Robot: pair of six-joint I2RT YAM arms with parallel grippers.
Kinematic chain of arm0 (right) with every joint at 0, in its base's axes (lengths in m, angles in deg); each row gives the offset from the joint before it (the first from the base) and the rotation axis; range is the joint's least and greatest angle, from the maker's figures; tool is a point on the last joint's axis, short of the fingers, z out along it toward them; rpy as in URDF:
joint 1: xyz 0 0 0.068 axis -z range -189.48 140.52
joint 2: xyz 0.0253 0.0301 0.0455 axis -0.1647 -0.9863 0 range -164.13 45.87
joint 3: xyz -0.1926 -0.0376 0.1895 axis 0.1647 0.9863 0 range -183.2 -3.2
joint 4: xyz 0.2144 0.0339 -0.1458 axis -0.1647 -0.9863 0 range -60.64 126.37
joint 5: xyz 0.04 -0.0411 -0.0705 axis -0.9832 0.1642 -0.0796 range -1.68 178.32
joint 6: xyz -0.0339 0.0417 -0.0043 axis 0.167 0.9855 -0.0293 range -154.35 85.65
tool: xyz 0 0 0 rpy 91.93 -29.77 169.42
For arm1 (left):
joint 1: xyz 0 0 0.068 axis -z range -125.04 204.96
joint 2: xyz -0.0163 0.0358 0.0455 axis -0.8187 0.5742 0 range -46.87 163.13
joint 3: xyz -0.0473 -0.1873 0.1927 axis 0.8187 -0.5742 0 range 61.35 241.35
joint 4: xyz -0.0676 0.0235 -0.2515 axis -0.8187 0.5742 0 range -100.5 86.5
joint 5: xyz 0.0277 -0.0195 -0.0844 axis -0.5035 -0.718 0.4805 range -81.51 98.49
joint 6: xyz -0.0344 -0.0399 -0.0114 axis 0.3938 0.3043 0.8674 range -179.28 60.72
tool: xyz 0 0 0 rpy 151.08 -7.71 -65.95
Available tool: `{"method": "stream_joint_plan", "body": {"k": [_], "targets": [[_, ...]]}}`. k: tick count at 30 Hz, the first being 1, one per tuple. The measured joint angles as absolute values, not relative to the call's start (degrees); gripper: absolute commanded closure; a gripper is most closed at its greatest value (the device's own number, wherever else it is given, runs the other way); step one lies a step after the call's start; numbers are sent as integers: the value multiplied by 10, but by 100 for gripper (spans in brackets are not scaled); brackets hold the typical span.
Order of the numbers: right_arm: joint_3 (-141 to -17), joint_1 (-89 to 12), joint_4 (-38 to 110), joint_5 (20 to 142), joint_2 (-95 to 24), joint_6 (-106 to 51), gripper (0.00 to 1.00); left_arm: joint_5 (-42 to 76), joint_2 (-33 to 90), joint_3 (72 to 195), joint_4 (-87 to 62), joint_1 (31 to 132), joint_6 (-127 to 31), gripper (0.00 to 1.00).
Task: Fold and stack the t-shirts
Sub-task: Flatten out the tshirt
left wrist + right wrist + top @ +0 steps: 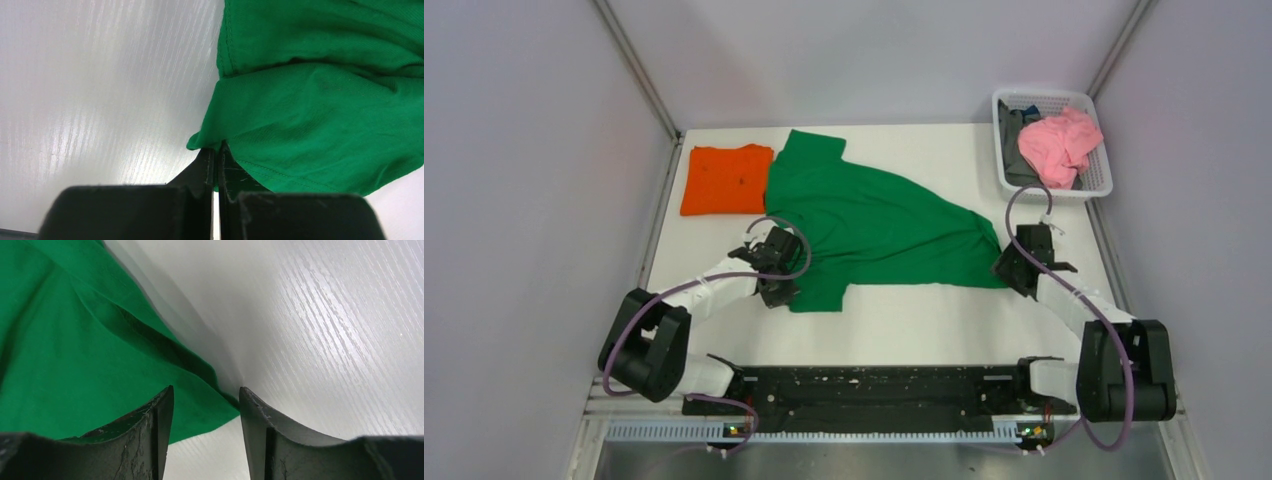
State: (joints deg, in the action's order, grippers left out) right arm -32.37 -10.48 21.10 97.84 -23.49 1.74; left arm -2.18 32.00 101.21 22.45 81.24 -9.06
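Observation:
A large green t-shirt (874, 220) lies spread and partly bunched across the middle of the white table (924, 320). An orange t-shirt (724, 180) lies folded into a square at the back left, touching the green one's edge. My left gripper (784, 290) is shut on the green shirt's near left edge; in the left wrist view the cloth (325, 115) rises from between the closed fingers of this gripper (217, 147). My right gripper (1009, 265) is at the shirt's right tip. Its jaws (206, 390) stand apart, with the green corner (75, 365) lying between them on the table.
A white basket (1104, 185) at the back right corner holds a pink cloth (1059, 145) and something dark grey. Grey walls enclose the table on the left, back and right. Both arm bases sit on a black rail (874, 385) at the near edge.

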Motion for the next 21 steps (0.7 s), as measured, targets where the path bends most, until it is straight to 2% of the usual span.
{"method": "stream_joint_plan", "body": {"k": [10,12,14,21], "targets": [[-330,-114,243,986,-262,19,78,-23,319,1012,225,812,-87,100],[-330,-120,240,986,-261,19,86,-24,317,1011,225,812,-84,100],[-330,-124,237,985,-261,19,99,-25,315,1010,225,813,-83,100],[-330,-129,204,971,-241,14,100,-33,284,1006,252,812,-81,100]]}}
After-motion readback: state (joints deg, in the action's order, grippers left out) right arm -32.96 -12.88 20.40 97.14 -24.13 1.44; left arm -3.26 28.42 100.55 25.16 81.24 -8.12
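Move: My right fingers straddle the near hem corner of the t-shirt, which lies right at the hand point, about 1 cm below it; the far hem corner is some 13 cm ahead and 4 cm left, the laundry basket about 29 cm ahead and 9 cm right. My left hand already holds the near sleeve's outer corner; from it the near hem corner lies roughly 40 cm right and 2 cm ahead, the folded orange shirt 23 cm ahead and 12 cm left. I shut my half-open right fingers low at the table to pinch the near hem corner, nudging about 1 cm forward first, then drawing left and back again as they close. My left hand keeps its pinch on the sleeve corner, almost still until right at the end, when it starts easing back, left and up by about 1 cm. ##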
